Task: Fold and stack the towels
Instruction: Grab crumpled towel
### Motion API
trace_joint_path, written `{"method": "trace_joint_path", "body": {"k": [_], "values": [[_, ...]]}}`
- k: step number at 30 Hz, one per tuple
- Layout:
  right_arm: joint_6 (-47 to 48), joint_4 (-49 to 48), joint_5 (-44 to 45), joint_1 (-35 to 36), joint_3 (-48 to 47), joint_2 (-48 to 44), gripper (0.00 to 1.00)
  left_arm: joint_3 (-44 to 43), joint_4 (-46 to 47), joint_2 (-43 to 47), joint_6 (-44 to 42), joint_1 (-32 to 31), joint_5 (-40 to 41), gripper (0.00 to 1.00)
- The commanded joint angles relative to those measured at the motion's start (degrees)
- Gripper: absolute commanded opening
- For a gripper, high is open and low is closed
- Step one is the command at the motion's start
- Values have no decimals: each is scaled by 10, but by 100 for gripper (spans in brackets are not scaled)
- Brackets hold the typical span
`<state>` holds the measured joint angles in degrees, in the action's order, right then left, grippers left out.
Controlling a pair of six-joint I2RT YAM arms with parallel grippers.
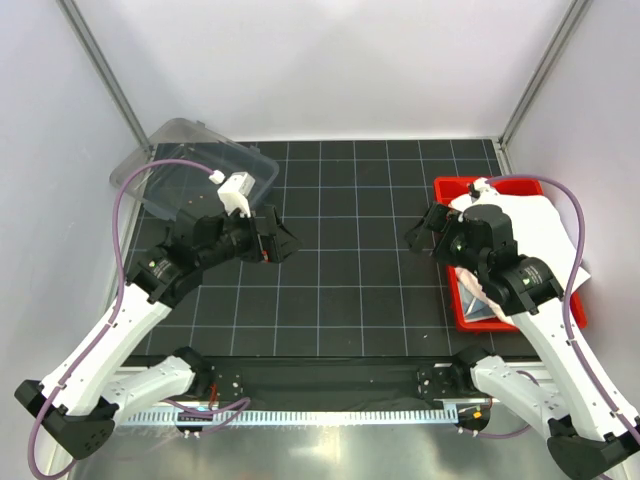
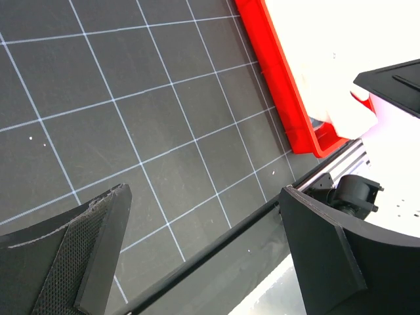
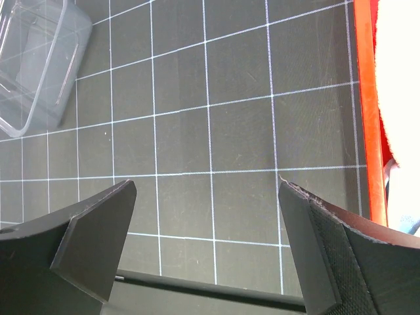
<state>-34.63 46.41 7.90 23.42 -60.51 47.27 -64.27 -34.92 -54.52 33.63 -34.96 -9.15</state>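
Observation:
A cream-white towel [image 1: 535, 225] lies heaped in a red tray [image 1: 462, 318] at the right of the mat, spilling over its right edge. It also shows in the left wrist view [image 2: 315, 59] and the right wrist view [image 3: 400, 65]. My right gripper [image 1: 415, 235] is open and empty, over the mat just left of the tray [image 3: 365, 98]; its jaws [image 3: 207, 184] stand wide apart. My left gripper [image 1: 288, 238] is open and empty over the mat left of centre, jaws [image 2: 203, 191] wide apart. The brown, blue and yellow towels are not in view.
A clear plastic bin [image 1: 195, 165] stands tilted at the mat's back left corner and shows in the right wrist view [image 3: 36, 59]. The black gridded mat [image 1: 350, 260] lies between the grippers. Grey walls close in the back and both sides.

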Motion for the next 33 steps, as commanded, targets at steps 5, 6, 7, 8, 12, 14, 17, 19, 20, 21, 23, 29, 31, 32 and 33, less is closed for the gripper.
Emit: {"method": "trace_joint_path", "body": {"k": [5,6,7,8,12,14,17,19,20,21,23,29,31,32,33], "values": [[-16,-8,44,2,-6,-6,100,0,29,6,-7,1,-10,99],[-15,13,58,2,-7,-2,100,0,29,6,-7,1,-12,100],[-21,29,83,2,-18,5,100,1,29,6,-6,1,-12,99],[-18,38,145,2,-20,25,100,2,29,5,-4,1,-10,100],[-1,71,274,-86,-32,125,100,6,34,1,6,1,-4,100],[32,52,198,-154,-30,163,96,15,45,1,10,1,-16,100],[35,50,214,-201,-41,215,92,18,38,-3,6,1,-22,100],[40,39,232,-210,-33,228,91,16,28,-2,-5,1,-23,100],[44,33,235,-218,-28,233,89,17,21,-1,-8,1,-22,100],[51,20,242,-226,-16,237,89,18,20,5,-8,1,-20,99],[56,-7,247,-259,-3,251,87,25,19,9,-9,1,-18,99],[67,-67,199,-312,23,294,77,31,18,7,-5,1,-11,100],[74,-69,187,-317,-4,303,47,27,15,4,-2,1,-9,100],[79,-69,171,-316,-17,299,37,24,10,6,6,1,-5,100],[83,-66,159,-316,-48,293,29,20,6,6,8,1,5,100]]}}
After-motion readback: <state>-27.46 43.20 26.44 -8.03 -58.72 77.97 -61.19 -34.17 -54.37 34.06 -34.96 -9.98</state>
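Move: The crumpled towel in the red bin has its middle about 25 cm to the right of the right hand, roughly 4 cm farther forward and 16 cm below. The red bin around it is centred at nearly the same place, 25 cm right, 3 cm forward and 17 cm down, while a grey-blue cloth in its near left part lies some 18 cm right, 8 cm back and 19 cm down. From the left hand the towel is about 53 cm to the right, 4 cm forward and 18 cm lower. The right hand sweeps some 20 cm to its right with open fingers, over the red bin's left wall, while dropping about 14 cm and edging nearly 5 cm forward onto the left part of the crumpled towel. On the way the wrist tips the fingers steeply down, swings clockwise and lets its left side dip, and at the bottom the fingers close about two thirds of the way around a raised fold by the printed tag, beginning to pinch the towel. ##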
